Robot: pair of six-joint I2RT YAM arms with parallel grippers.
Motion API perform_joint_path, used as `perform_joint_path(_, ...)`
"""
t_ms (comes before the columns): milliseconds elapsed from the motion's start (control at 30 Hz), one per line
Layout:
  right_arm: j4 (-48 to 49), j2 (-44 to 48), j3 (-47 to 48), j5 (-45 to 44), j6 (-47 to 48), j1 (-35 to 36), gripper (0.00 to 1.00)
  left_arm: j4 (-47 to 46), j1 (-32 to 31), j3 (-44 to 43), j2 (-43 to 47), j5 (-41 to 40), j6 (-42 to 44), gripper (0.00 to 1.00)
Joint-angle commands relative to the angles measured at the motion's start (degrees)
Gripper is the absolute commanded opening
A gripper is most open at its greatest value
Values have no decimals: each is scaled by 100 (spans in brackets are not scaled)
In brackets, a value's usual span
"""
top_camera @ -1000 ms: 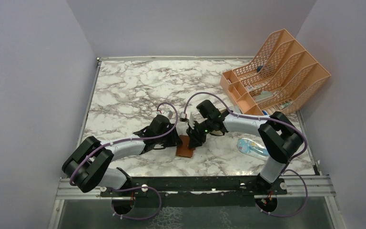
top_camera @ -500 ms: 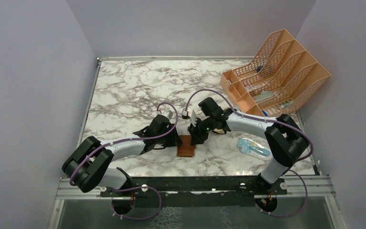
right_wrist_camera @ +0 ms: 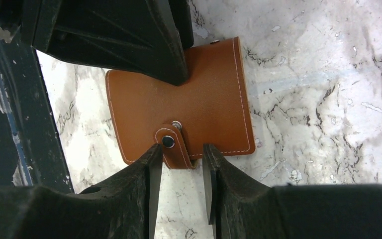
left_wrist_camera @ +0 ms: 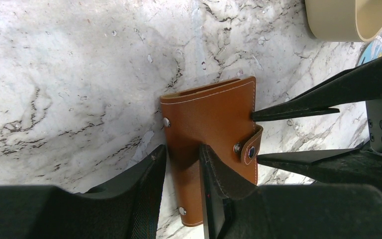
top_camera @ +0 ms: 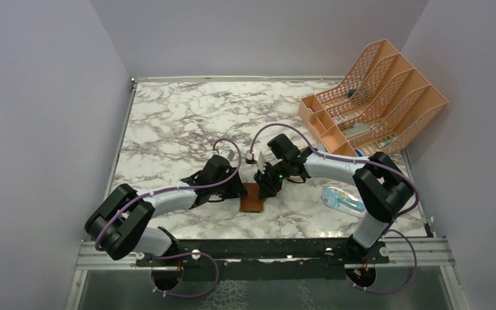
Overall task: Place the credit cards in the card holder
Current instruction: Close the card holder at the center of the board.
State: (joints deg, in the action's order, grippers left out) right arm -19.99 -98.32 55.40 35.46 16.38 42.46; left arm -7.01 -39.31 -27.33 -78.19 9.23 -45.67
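Observation:
The card holder [top_camera: 252, 204] is a closed brown leather wallet lying flat on the marble table between the two arms. In the left wrist view my left gripper [left_wrist_camera: 181, 152] stands part open over the card holder [left_wrist_camera: 214, 114]. One finger presses on the leather and the other sits just off its edge. In the right wrist view my right gripper [right_wrist_camera: 181, 149] is open, and its fingertips straddle the snap tab [right_wrist_camera: 175, 148] on the card holder [right_wrist_camera: 179, 107] with a small gap showing. No credit cards show in any view.
An orange mesh file rack [top_camera: 374, 97] stands at the back right. A blue-and-clear packet [top_camera: 343, 200] lies beside the right forearm. The rim of a tan tray [left_wrist_camera: 348, 20] shows close beyond the wallet. The table's front rail [top_camera: 265, 253] runs near the arm bases.
My right gripper's jaws have widened a little around the snap tab and its wrist has shifted slightly. The left arm and the wallet have not moved.

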Motion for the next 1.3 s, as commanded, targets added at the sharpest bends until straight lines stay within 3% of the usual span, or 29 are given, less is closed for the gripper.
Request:
perform_joint_path(0, 201, -129, -122, -32, 80, 93, 34, -14, 42, -45, -83, 41, 50, 33)
perform_joint_path(333, 183, -140, -142, -394, 120, 251, 24, -123, 46, 46, -47, 60, -78, 33)
perform_joint_path(633, 277, 6, -199, -274, 64, 260, 2, -309, 42, 165, -74, 149, -230, 32)
perform_joint_path(1267, 584, 195, -154, -214, -287, 263, 1, -359, 46, 353, 8, 90, -346, 32)
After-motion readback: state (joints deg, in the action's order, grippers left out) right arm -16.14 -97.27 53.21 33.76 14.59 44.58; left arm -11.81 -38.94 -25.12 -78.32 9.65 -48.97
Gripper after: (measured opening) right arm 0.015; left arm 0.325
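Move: The holder's snap strap is just left of my right hand: about 1 cm left, 1 cm back and 1 cm below. The closed card holder's middle is some 4 cm left and 1 cm back. The beige tray stands roughly 14 cm to the right and 10 cm farther out. From my left hand, whose fingertips are already on the holder, the strap is about 5 cm to the right and 1 cm back, and the holder's middle 2 cm right. I shut my right fingers from about a third open while easing down about half a centimetre beside the strap. With the tips together I then nudge them left and slightly back against the strap's snap end, under 1 cm in all, rising a touch again. My left hand stays put, its fingertips still on the holder's cover, rolling only a few degrees. ##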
